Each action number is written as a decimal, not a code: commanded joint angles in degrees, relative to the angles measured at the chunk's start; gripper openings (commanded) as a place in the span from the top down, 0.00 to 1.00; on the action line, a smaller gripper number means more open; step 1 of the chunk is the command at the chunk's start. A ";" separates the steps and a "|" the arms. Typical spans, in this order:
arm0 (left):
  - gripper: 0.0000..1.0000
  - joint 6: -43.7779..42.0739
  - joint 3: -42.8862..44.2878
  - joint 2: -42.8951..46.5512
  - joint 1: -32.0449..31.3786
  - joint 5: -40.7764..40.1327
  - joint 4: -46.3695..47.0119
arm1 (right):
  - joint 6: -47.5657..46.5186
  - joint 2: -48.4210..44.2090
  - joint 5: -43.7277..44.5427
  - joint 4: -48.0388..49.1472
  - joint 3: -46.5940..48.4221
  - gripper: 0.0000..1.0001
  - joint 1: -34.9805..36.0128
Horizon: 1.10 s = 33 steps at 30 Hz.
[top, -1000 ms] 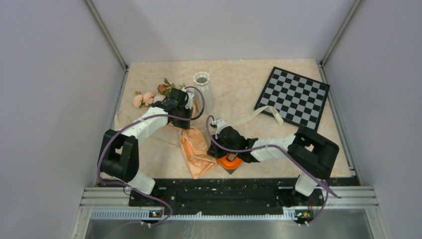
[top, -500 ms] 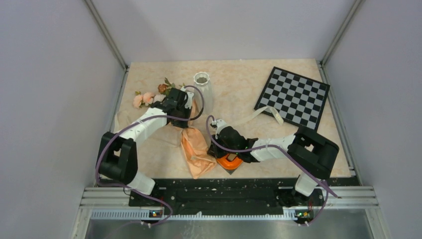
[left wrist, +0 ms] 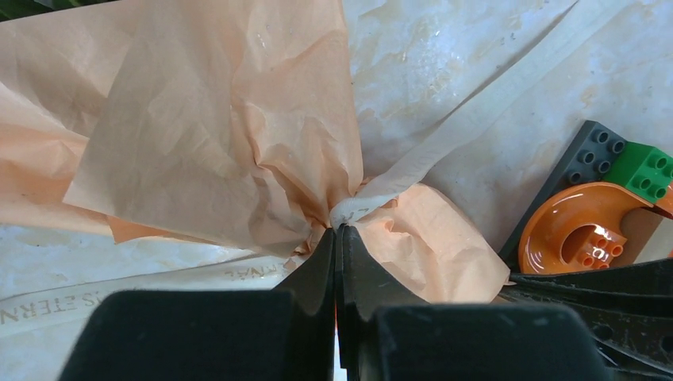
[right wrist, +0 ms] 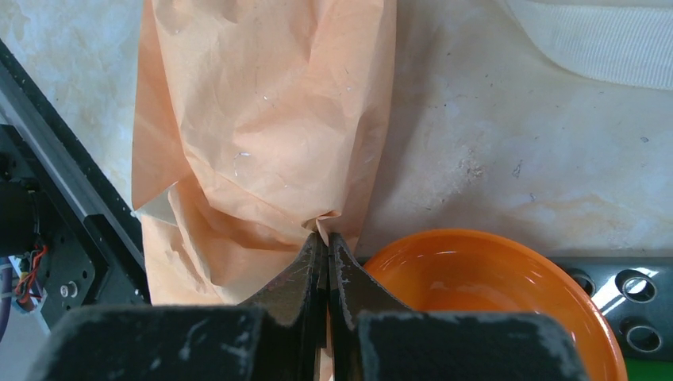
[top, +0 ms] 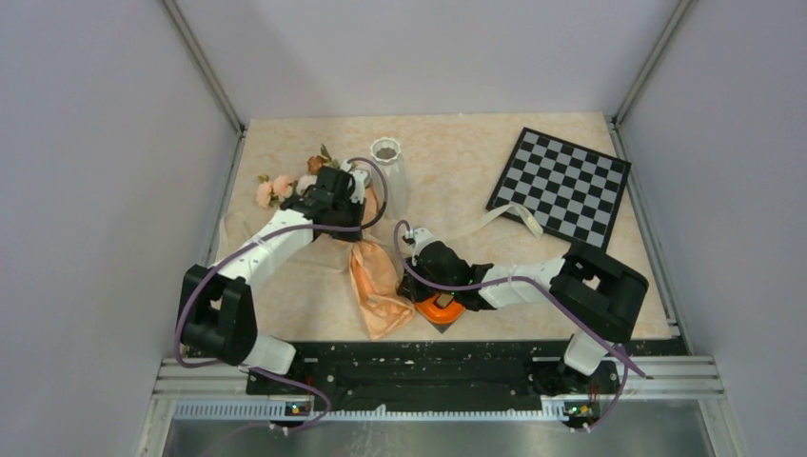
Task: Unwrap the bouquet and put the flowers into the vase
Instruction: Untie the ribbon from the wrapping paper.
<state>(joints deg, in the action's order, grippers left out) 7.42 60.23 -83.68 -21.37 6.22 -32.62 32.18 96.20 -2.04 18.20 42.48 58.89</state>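
Observation:
The bouquet (top: 376, 286) lies between my arms, its peach paper (left wrist: 214, 135) spread loose. The flowers (top: 284, 186) stick out of it at the back left, beside the upright white vase (top: 388, 169). My left gripper (left wrist: 340, 228) is shut on the cream ribbon (left wrist: 476, 119) where it cinches the paper. Nearer the front, my right gripper (right wrist: 324, 236) is shut on a fold of the bouquet paper (right wrist: 262, 119), next to an orange ring (right wrist: 492, 294). The stems are hidden under the paper.
The orange ring (top: 440, 307) sits on a dark brick plate (left wrist: 583, 155) with a green brick (left wrist: 647, 171), right of the paper. A checkerboard (top: 561, 184) lies at the back right. A loose ribbon tail (top: 495, 219) runs toward it. The black frame rail (right wrist: 63, 198) borders the near edge.
My left gripper has shut on the ribbon and risen slightly, and the paper's upper end has shifted with it. The right arm has held still.

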 commanded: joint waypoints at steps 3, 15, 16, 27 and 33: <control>0.97 0.99 -0.19 5.32 -0.05 2.14 4.17 | -0.28 0.78 1.77 -1.85 2.07 1.00 0.70; 0.74 -0.12 -0.75 8.68 0.15 -0.35 2.86 | -2.14 -0.72 1.10 -2.04 2.90 1.00 0.73; 0.70 -0.06 -1.00 9.08 0.17 -0.72 2.52 | -2.48 -1.12 0.74 -2.05 3.23 1.00 0.74; 0.01 7.09 -3.40 17.55 5.41 -2.04 0.02 | -10.93 -7.21 2.48 -8.43 10.11 0.63 0.70; 0.01 16.45 -6.06 16.77 13.26 6.95 3.10 | -15.27 -2.92 4.65 -10.35 17.17 0.56 0.69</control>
<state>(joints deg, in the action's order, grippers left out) 16.01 56.86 -66.61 -12.62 6.57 -32.88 21.41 91.57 0.62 8.78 53.93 58.89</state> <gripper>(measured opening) 0.986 0.438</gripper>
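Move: The left fingers are closed on the ribbon right at its knot on the paper's waist, with the knot barely 1 cm below them. From this hand the vase stands about 7 cm ahead and 8 cm right, and the flowers lie some 12 cm ahead and 11 cm left. The right fingers pinch the wrapping paper's lower part. From them the knot is about 11 cm ahead, 9 cm left and 4 cm up, and the pumpkin toy some 8 cm right, 2 cm back. Lift the left hand about 4 cm off the knot while easing the fingers apart, then spread them wide to let go of the ribbon and carry on up and some 5 cm left, turning about 15 degrees counter-clockwise. Keep the right hand still on the paper through the first half, then half-open it and rise 8 cm, drifting forward and left towards the knot as the fingers tip up. ##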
